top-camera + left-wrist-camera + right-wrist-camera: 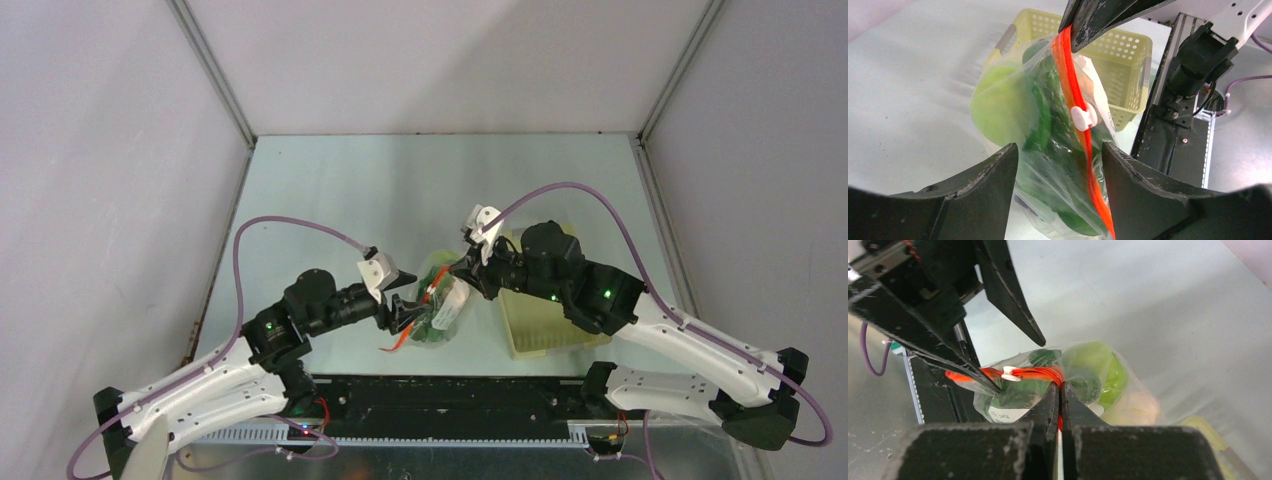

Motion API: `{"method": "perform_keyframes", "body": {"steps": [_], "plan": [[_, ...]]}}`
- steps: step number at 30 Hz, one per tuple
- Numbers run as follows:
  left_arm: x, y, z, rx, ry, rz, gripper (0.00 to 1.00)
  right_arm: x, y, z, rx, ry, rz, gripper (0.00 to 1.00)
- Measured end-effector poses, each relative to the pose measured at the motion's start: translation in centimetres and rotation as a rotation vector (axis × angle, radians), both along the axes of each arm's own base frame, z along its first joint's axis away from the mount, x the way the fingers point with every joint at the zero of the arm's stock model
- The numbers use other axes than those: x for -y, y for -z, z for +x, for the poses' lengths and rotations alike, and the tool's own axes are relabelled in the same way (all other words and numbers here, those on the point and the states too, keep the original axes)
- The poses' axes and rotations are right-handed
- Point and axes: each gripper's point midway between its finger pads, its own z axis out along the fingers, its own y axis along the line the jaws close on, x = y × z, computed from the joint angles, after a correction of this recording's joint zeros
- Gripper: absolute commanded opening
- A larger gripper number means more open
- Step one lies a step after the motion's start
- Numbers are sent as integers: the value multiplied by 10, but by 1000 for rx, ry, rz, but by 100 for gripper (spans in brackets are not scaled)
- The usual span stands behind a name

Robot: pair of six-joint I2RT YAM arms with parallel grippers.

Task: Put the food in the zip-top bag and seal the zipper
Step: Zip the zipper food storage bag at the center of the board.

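Observation:
The zip-top bag (440, 305) hangs between the two grippers, holding a green apple (998, 107) and dark green vegetables (1043, 125). Its orange-red zipper (1074, 85) runs top to bottom, with the white slider (1083, 116) partway along. My right gripper (1060, 385) is shut on the far end of the zipper strip and shows at the top of the left wrist view (1098, 20). My left gripper (1059, 146) is open, its fingers standing either side of the bag's lower part and the strip, touching nothing that I can see.
A pale yellow perforated basket (545, 330) stands just right of the bag, under the right arm. The black rail (440, 395) with the arm bases runs along the near edge. Grey walls close in the table.

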Motion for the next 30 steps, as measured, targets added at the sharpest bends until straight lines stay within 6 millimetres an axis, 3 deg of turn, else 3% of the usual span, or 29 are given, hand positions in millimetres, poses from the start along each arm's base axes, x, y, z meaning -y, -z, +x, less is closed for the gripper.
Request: {"method": "perform_keyframes", "body": {"steps": [8,16,22,24,27,30], "plan": [[-5,-12,-3,14,-6,-42,71,4,4,3,-67,74,15,0],[5,-2,5,-24,-7,23,58,3,2,0,-111,87,44,0],[8,5,6,-39,-6,41,41,8,7,2,-147,138,40,0],[8,4,6,-40,-7,38,31,10,7,4,-151,155,40,0],[7,2,5,-35,-8,33,7,13,7,5,-156,174,43,0],[6,-1,5,-30,-7,25,1,14,6,5,-161,179,47,0]]}}
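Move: The white slider on the orange zipper of the zip-top bag sits almost between the open left fingertips, roughly 2 cm to the left hand's right and 1 cm back, level with them. The closed right fingertips hold the track about 7 cm right and 5 cm ahead of the left hand; the green apple in the bag is some 6 cm right, 8 ahead and 10 below. From the right hand the slider lies about 5 cm back, 5 left and 3 below, the yellow basket some 22 cm right, 2 ahead and 20 below. The orange track just short of the white slider gets pinched by the left fingers, which shut after that hand lifts about 1 cm, dips back and edges forward and to the right to meet it. The right fingers keep their grip on the far part, drawing about 1.5 cm to the right while that wrist swings clockwise and rolls about 10 degrees each. ##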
